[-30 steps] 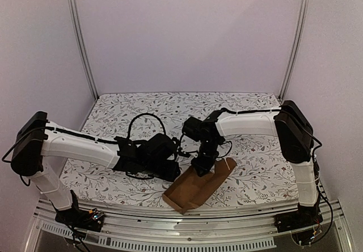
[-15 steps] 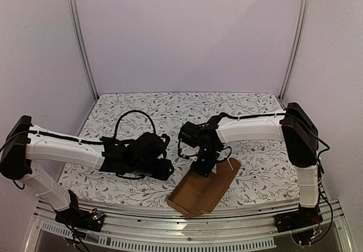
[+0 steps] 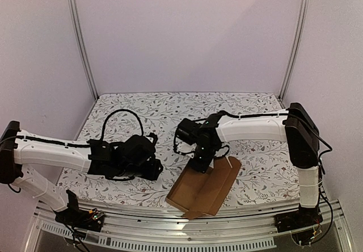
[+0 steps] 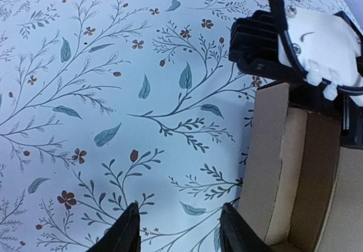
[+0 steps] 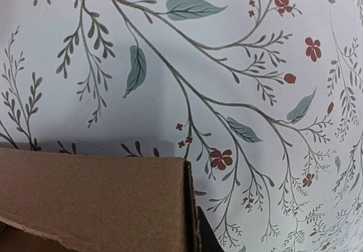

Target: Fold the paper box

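The paper box [image 3: 205,188] is a brown cardboard piece, partly folded into a trough, lying near the table's front edge. My right gripper [image 3: 199,164] is at its far left end, shut on one upright wall. In the right wrist view that wall [image 5: 91,201] fills the lower left, with one black fingertip [image 5: 205,238] pressed against its edge; the other finger is hidden behind the cardboard. My left gripper [image 3: 154,171] is to the left of the box and apart from it. Its fingers [image 4: 127,232] are open over bare cloth, with the box [image 4: 283,167] just to their right.
A floral cloth [image 3: 170,107] covers the table. White walls and metal posts [image 3: 79,36] close in the back and sides. The box's near corner reaches the metal front rail [image 3: 227,215]. The right arm's wrist [image 4: 300,42] hangs over the box's far end.
The left arm has drawn back to the left, away from the box, and its jaws have spread. The right gripper has turned, and the box has turned a little with it.
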`<state>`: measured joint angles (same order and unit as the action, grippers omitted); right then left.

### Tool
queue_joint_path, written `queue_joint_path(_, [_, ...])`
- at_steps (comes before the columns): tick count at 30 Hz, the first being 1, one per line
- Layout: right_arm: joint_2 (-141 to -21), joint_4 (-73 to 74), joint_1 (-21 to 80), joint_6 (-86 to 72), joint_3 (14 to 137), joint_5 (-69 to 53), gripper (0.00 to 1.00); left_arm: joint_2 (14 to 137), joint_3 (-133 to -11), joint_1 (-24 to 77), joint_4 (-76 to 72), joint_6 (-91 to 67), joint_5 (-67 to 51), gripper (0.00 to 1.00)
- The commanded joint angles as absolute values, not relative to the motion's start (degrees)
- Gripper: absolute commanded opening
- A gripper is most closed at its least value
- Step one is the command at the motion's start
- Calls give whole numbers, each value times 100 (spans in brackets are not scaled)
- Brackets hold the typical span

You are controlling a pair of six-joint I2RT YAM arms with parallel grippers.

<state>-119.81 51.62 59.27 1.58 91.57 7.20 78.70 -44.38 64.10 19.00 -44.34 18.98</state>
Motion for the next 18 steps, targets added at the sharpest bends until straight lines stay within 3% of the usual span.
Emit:
queue_joint_path(1, [-12158,5060,5955,211,9392,828,11,7795,-4327,6390,2040,-4397,2039,46])
queue_joint_path(14, [-12250,5227,5958,205,9544,763,35,7774,-4316,6355,2045,-4298,2049,46])
queue_joint_path(18, [-12256,5375,5953,220,9509,834,36,7770,-4307,6349,2038,-4303,2057,46])
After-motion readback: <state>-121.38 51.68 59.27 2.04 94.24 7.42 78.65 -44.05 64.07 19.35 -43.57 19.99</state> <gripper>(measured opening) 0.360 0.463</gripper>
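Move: The paper box's far-left corner is right at the right hand, roughly 1 cm ahead and 2 cm to its left, at about finger height. From the right hand, the box's middle lies some 6 cm back and 2 cm right, the slanted right panel about 6 cm back and 9 cm right, and the front flap some 15 cm back and 1 cm left. From the left hand that corner lies about 4 cm ahead, 9 cm right and 5 cm lower. The box's far wall, beside its far-left corner, has the right fingers on it, nearly shut at first. The right hand eases left and a little forward, about 1 cm in all, still pointing down, and spreads its fingers to roughly a third open, loosening the pinch so that one finger stands inside the box and the other beyond the wall. ##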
